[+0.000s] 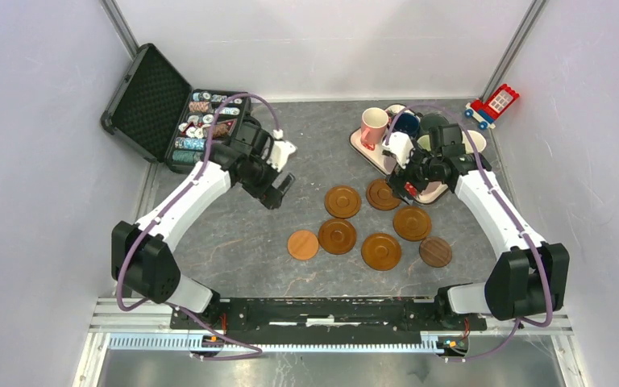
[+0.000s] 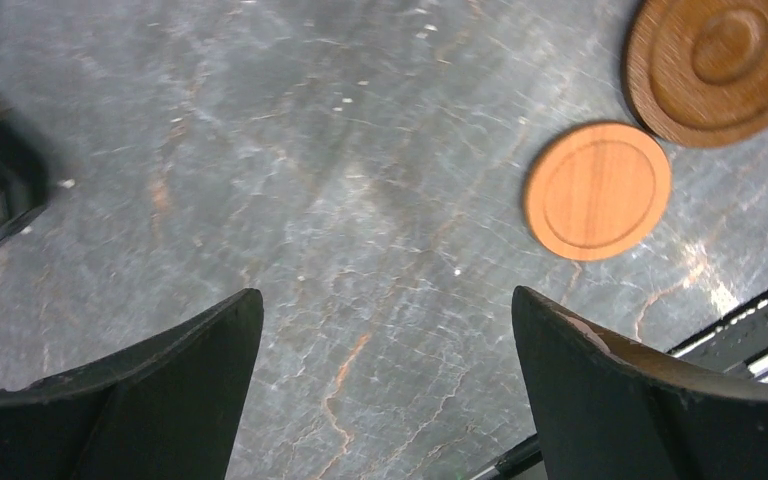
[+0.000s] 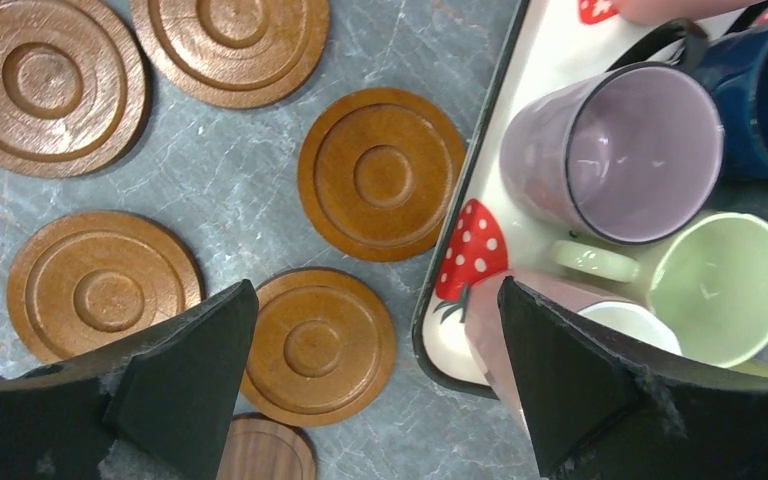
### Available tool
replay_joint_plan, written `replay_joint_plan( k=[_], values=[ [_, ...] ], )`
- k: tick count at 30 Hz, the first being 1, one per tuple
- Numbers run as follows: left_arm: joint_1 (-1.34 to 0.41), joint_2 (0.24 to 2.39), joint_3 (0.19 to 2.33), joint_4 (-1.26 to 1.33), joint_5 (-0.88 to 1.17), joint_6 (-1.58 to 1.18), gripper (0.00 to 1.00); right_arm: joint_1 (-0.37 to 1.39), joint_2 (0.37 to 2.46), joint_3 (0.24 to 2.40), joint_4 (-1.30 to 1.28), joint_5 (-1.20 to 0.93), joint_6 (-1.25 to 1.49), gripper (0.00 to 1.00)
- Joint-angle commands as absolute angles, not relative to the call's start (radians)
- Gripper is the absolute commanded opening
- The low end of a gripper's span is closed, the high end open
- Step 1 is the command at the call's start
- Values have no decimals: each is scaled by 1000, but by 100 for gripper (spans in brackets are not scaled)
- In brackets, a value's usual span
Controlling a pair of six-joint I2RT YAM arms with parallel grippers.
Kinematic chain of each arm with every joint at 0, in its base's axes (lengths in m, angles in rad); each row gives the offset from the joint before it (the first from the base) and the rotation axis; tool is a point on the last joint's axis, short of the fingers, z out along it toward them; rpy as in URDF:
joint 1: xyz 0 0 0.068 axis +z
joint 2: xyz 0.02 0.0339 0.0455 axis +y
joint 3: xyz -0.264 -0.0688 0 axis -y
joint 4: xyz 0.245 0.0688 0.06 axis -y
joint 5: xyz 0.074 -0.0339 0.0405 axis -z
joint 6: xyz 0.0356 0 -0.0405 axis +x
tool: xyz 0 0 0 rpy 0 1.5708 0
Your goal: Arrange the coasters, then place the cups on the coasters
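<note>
Several round brown coasters lie loosely clustered mid-table, among them a pale orange one (image 1: 303, 244) at the left and a darker one (image 1: 435, 251) at the right. The cups stand packed on a strawberry-print tray (image 1: 362, 143): pink (image 1: 374, 127), navy (image 1: 407, 123), mauve (image 3: 620, 150), light green (image 3: 720, 285) and others. My right gripper (image 3: 377, 285) hangs open above the tray's near edge, one finger over a coaster (image 3: 315, 345), the other over a cup on the tray. Over bare table, left of the coasters, my left gripper (image 2: 387, 295) is open and empty, with the pale orange coaster (image 2: 597, 190) ahead.
An open black case (image 1: 149, 101) with patterned rolls and spools sits at the back left, close behind the left arm. A small red and blue toy (image 1: 492, 105) lies at the back right by the wall. White walls enclose the table on three sides.
</note>
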State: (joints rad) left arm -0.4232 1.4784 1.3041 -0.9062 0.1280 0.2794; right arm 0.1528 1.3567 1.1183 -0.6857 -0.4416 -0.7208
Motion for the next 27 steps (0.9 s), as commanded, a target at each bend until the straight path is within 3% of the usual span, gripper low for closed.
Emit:
replay_joint_plan(
  k=[1,6,10,27],
  values=[
    [-551,1463,1235,-902,159,372,100,156,1336,1086,-732,-467,-772,98],
    [-709,1476,1143,-816,133,412,100,156,1322,1059,-743,-443,-778,98],
    [-771,1554,1138,-793,138,401,92,157,1310,1043,-744,-421,-778,98],
    [-782,1766,1111,-639,-100,316,63,157,1323,1039,-730,-403,-754,98]
  ],
)
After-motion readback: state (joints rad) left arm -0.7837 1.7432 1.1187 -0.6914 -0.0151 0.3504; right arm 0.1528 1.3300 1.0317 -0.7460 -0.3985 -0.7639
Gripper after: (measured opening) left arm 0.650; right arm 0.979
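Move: The light coaster lies back and to the right of the empty left hand, about 8 cm back, 10 cm right and 15 cm below. A big brown coaster almost touches it, some 9 cm farther right and 2 cm farther out; another stands about 10 cm right of it and 12 cm farther out. From the right hand, the light coaster is around 25 cm to the left, 11 cm back and 15 cm below. Down, with a sweep back and to the right, the left hand heads for the light coaster, sinking about 13 cm; after some 8 cm back it curves forward again a few centimetres. It turns clockwise by over 20 degrees and narrows its wide-open fingers to roughly two thirds, ending low by the coaster's edge. The empty right hand eases back and down beside the tray, fingers still open. ##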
